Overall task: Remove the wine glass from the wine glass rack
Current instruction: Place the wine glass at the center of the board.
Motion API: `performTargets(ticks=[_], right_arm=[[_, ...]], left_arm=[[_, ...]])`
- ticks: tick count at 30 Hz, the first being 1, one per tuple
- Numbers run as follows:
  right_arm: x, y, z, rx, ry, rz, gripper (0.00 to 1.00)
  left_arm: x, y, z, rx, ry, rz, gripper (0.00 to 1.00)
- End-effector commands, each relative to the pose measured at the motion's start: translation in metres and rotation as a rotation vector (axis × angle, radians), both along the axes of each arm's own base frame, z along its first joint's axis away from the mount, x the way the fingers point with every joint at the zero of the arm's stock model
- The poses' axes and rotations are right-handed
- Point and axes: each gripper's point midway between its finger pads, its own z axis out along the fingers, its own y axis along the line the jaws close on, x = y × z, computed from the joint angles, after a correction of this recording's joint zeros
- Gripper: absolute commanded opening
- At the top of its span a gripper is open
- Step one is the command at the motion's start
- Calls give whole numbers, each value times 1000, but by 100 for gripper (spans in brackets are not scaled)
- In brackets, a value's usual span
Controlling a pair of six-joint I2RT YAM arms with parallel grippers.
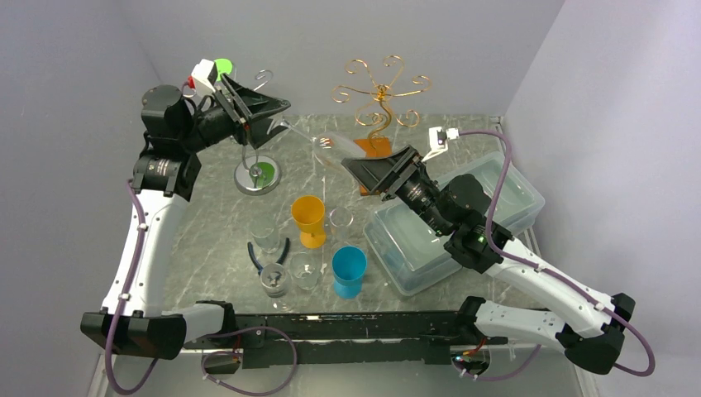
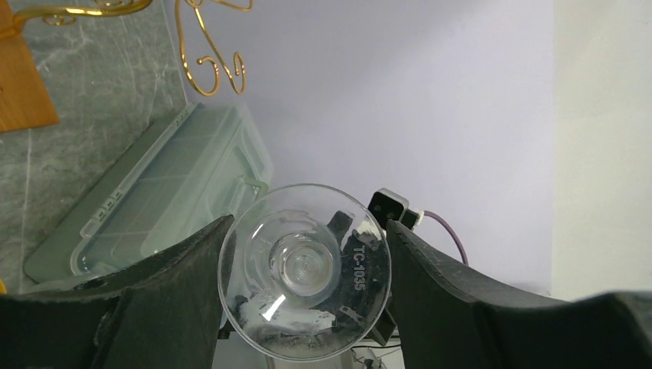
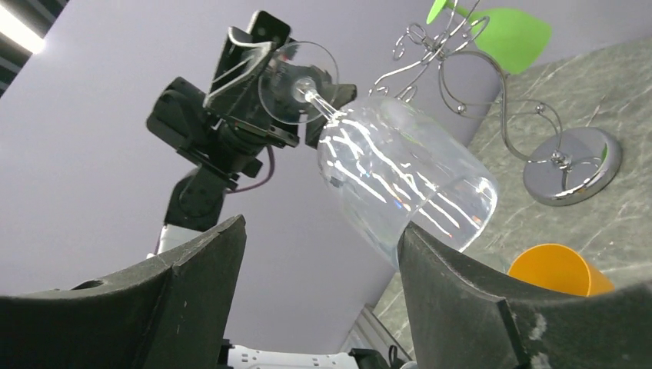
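The clear wine glass (image 1: 331, 145) hangs in the air on its side, off both racks. My left gripper (image 1: 279, 112) is shut on its round foot (image 2: 304, 269), which spans the gap between the two black fingers. The stem runs right to the bowl (image 3: 400, 177). My right gripper (image 3: 323, 223) is open just below the bowl; its right finger (image 3: 461, 292) touches or nearly touches the bowl's wall, while the left finger stands well apart. The silver wine glass rack (image 1: 256, 174) stands under the left arm with a green glass hanging on it. A gold rack (image 1: 380, 91) stands at the back.
An orange cup (image 1: 308, 217), a blue cup (image 1: 348, 269) and several small clear glasses (image 1: 275, 279) stand mid-table. A clear lidded box (image 1: 450, 231) lies under the right arm. A dark curved tool (image 1: 256, 256) lies by the glasses. Walls close in on both sides.
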Motion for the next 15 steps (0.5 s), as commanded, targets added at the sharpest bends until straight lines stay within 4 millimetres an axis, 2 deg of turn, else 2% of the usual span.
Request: performTargets(ticks=[1, 7, 10, 15], right_arm=[[-4, -10, 35, 131, -62, -7, 72], [-3, -5, 39, 175, -62, 9, 61], [-2, -5, 43, 196, -68, 7, 53], [-1, -6, 46, 214, -73, 3, 28]], left_arm=[[-14, -6, 24, -76, -69, -48, 23], [-15, -11, 25, -122, -68, -54, 22], [-15, -15, 22, -134, -62, -65, 21], [-17, -18, 20, -162, -62, -73, 21]])
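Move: About 9 cm to the right hand's left, 4 cm farther out and roughly level lies the middle of the clear wine glass, its bowl reaching back to the fingertips. The left hand holds its foot, so the glass's middle is some 8 cm right of that hand, 5 cm back and 3 cm below. Orange glass: 4 cm ahead of the right hand, 12 cm left, 36 cm below. Gold rack: 30 cm ahead of it, 7 cm right, 24 cm below. Closing over the rim side of the bowl, the right fingers go from about three-quarters open to about a third, while that hand rises barely 1 cm and rolls some 5 degrees, left side up. The left hand keeps its grip on the foot, easing about 1 cm right towards the right hand after a small forward dip and rolling some 5 to 10 degrees, right side up. Whether the right pads already pinch the glass can't be seen. ##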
